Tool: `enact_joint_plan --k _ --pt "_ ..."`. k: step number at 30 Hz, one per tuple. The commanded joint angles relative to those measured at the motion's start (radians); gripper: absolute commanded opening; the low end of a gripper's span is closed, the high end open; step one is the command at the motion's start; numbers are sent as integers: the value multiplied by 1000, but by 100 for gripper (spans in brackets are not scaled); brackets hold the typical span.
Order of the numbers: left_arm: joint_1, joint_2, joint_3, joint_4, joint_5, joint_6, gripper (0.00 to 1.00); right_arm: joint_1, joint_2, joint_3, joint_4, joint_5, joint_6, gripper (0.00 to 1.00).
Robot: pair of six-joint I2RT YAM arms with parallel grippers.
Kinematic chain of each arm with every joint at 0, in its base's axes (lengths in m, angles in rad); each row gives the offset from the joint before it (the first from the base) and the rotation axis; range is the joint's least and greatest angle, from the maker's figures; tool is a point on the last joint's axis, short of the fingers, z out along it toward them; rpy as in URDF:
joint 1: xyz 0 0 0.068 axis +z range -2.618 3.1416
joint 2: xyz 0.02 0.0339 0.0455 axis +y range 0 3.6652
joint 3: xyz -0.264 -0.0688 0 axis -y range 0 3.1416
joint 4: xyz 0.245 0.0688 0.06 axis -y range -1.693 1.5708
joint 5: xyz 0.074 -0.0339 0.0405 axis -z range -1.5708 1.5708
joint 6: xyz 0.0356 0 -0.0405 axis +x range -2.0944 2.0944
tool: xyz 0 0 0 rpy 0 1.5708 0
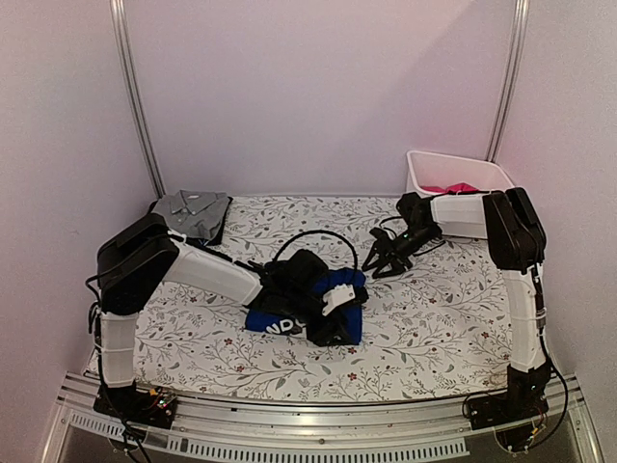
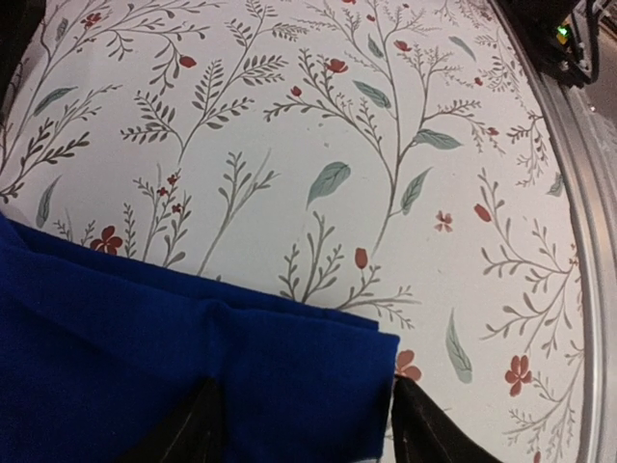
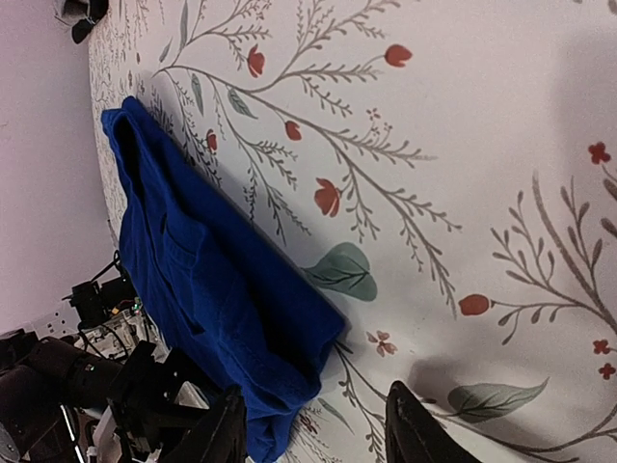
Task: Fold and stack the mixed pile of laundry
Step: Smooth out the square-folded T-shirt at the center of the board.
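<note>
The royal-blue garment (image 1: 262,319) with white print lies folded at the middle of the table, largely under my left arm. My left gripper (image 1: 336,300) is down on it. In the left wrist view a flat folded edge of the blue garment (image 2: 145,338) fills the space between the spread fingers of the left gripper (image 2: 313,432), which is open. My right gripper (image 1: 382,261) hovers open just right of the garment. In its wrist view the blue garment (image 3: 193,270) has a corner near one finger of the right gripper (image 3: 318,436), and it reaches into the space between the fingers. A grey collared shirt (image 1: 194,211) lies folded at the back left. A pink garment (image 1: 449,188) sits in the bin.
A white plastic bin (image 1: 416,174) stands at the back right corner. The white floral covering (image 1: 434,318) spreads over the table. A black cable (image 1: 318,236) loops above the blue garment. Metal frame posts rise at the back corners.
</note>
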Motion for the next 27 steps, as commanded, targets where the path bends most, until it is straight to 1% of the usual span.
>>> enact_joint_plan --k 1,4,9,11,13,14,15,16,17,21,27 --pt "5 5 -9 -83 22 10 60 18 44 67 -22 -96 13 46" --pt "8 7 -7 -86 19 12 60 29 63 90 -48 -126 4 43" --pt "10 6 -9 -85 13 13 60 38 51 61 -54 -152 1 42" --pt "12 7 -9 -83 15 12 60 43 47 61 -53 -157 0 38" --pt "12 9 -7 -80 16 13 60 46 46 70 -45 -162 1 28" --pt "12 10 -7 -81 17 14 60 48 46 76 -40 -167 0 20" --pt "14 10 -7 -81 17 12 60 48 46 85 -30 -167 -1 10" --pt "14 10 -7 -81 18 13 60 48 46 98 -24 -161 -1 2" --pt "15 10 -8 -79 18 13 60 48 46 112 -16 -156 -3 0" --pt "16 11 -13 -63 32 1 60 44 38 157 50 -92 -12 0" --pt "17 30 24 -61 12 -28 60 30 77 180 82 2 -19 0"
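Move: The T-shirt's rumpled far right corner lies just beside the half-open right fingers: about 3 cm to their left, 1 cm back and roughly 1 cm higher. The middle of the folded T-shirt is some 15 cm left of that hand and 10 cm back; the white bin stands about 14 cm ahead and 21 cm to its right. From the left hand, down at the shirt's near right corner, the far corner is roughly 15 cm ahead and 6 cm to the right. The T-shirt's far right corner is caught by the right hand, which slides about 3 cm left onto it, rising slightly and easing back a touch, and shuts its fingers to pinch the cloth. It then draws this forward and up by 2 to 3 cm. The left hand stays put on the near right corner, fingers still parted. ##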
